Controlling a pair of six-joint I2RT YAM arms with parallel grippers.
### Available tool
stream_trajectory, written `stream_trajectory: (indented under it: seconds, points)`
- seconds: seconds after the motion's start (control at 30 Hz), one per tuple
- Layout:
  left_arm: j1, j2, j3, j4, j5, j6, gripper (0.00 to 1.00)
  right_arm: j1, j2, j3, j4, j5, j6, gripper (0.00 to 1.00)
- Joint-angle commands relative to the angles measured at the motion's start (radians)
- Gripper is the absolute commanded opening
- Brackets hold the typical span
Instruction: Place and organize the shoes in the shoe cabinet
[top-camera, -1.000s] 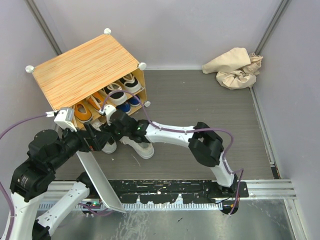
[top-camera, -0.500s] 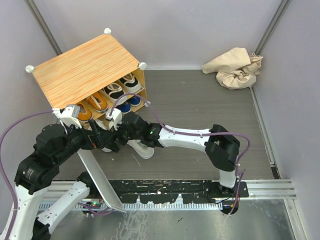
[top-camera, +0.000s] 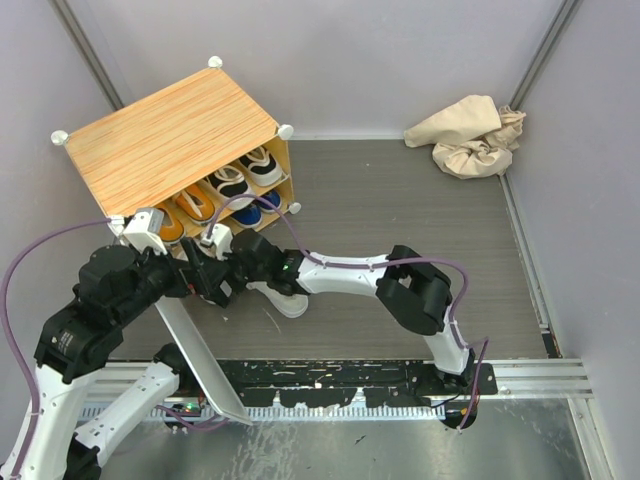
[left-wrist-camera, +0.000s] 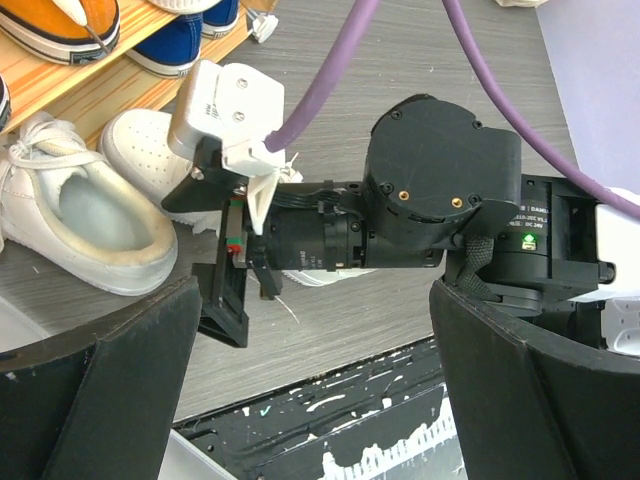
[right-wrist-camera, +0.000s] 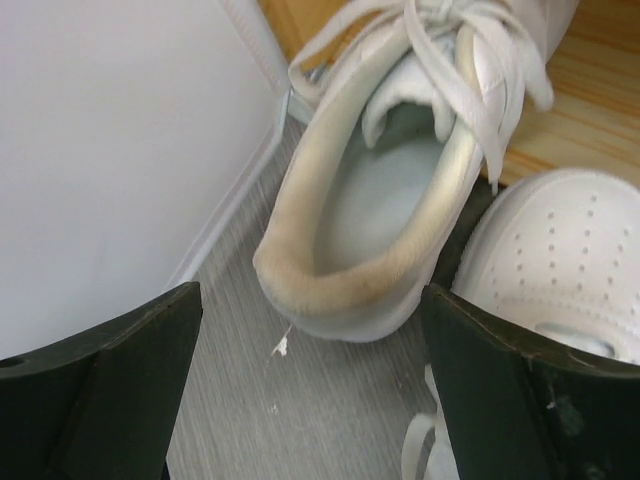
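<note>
The shoe cabinet (top-camera: 170, 135) holds orange (top-camera: 198, 205), black (top-camera: 232, 182) and blue shoes (top-camera: 246, 212) on its shelves. A white shoe (right-wrist-camera: 385, 190) points toes-first into the bottom shelf. Its tan-lined heel sits just ahead of my right gripper (right-wrist-camera: 310, 330), which is open and grips nothing. The second white shoe (right-wrist-camera: 555, 260) lies beside it on the right, and shows in the top view (top-camera: 283, 300) on the floor. My left gripper (left-wrist-camera: 315, 295) is wide open and empty, hovering close behind the right wrist (left-wrist-camera: 430, 190).
The cabinet's white front panel (top-camera: 200, 355) hangs open toward the arm bases and stands close on the left in the right wrist view (right-wrist-camera: 110, 140). A crumpled beige cloth (top-camera: 470, 135) lies in the far right corner. Purple cables (top-camera: 330, 262) loop over both arms.
My right gripper has opened wide and sunk toward the floor by the cabinet's bottom shelf. The left arm has stayed almost still beside it.
</note>
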Motion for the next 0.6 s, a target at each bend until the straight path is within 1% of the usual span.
stream_trajectory:
  seconds: [0.0, 0.1, 0.23, 0.27, 0.3, 0.33, 0.37, 0.4, 0.5, 0.57]
  points:
    - [0.000, 0.017, 0.011, 0.055, -0.005, 0.009, 0.98, 0.001, 0.039, 0.094, 0.076, -0.008, -0.019, 0.94]
    - [0.000, 0.032, 0.018, 0.055, -0.003, 0.009, 0.98, 0.001, 0.071, 0.120, 0.067, -0.019, -0.005, 0.90]
    - [0.000, 0.035, 0.019, 0.048, -0.009, 0.010, 0.98, 0.002, 0.087, 0.123, 0.067, -0.016, 0.014, 0.77]
    - [0.000, 0.033, 0.016, 0.046, -0.015, 0.007, 0.98, 0.003, 0.086, 0.123, 0.067, -0.007, 0.016, 0.72]
    - [0.000, 0.032, 0.014, 0.048, -0.016, 0.005, 0.98, 0.002, 0.086, 0.125, 0.066, 0.005, 0.017, 0.62]
    - [0.000, 0.031, 0.012, 0.052, -0.017, 0.002, 0.98, 0.003, 0.086, 0.130, 0.064, 0.012, 0.016, 0.51]
    - [0.000, 0.031, 0.009, 0.055, -0.017, -0.001, 0.98, 0.003, 0.084, 0.137, 0.058, 0.014, 0.014, 0.37]
    - [0.000, 0.033, 0.007, 0.059, -0.014, -0.001, 0.98, 0.003, 0.083, 0.149, 0.052, 0.016, 0.013, 0.27]
    - [0.000, 0.037, 0.003, 0.054, 0.001, -0.003, 0.98, 0.003, 0.070, 0.191, 0.041, 0.030, 0.000, 0.15]
    - [0.000, 0.032, -0.001, 0.047, 0.003, -0.003, 0.98, 0.004, 0.063, 0.228, 0.037, 0.048, -0.010, 0.12]
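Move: The right hand, open and pointing left, is just short of the white shoe's heel. The shoe, toe towards the cabinet, has its middle about 8 cm ahead, 4 cm left and 4 cm below. The other white shoe lies some 14 cm right and 1 cm ahead, the nearer blue shoe 18 cm ahead and 9 cm right, the cabinet door 13 cm back and 3 cm left. From the left hand the shoe is about 7 cm ahead, 8 cm left, 20 cm below. The right fingers close from nearly wide open onto the white shoe's heel and pinch its collar from both sides, firmly enough to fold the rim together. To get there the hand eases leftward and forward, then on forward towards the cabinet, about 3 cm in all, dipping some 1 cm before rising slightly as the grip tightens. ##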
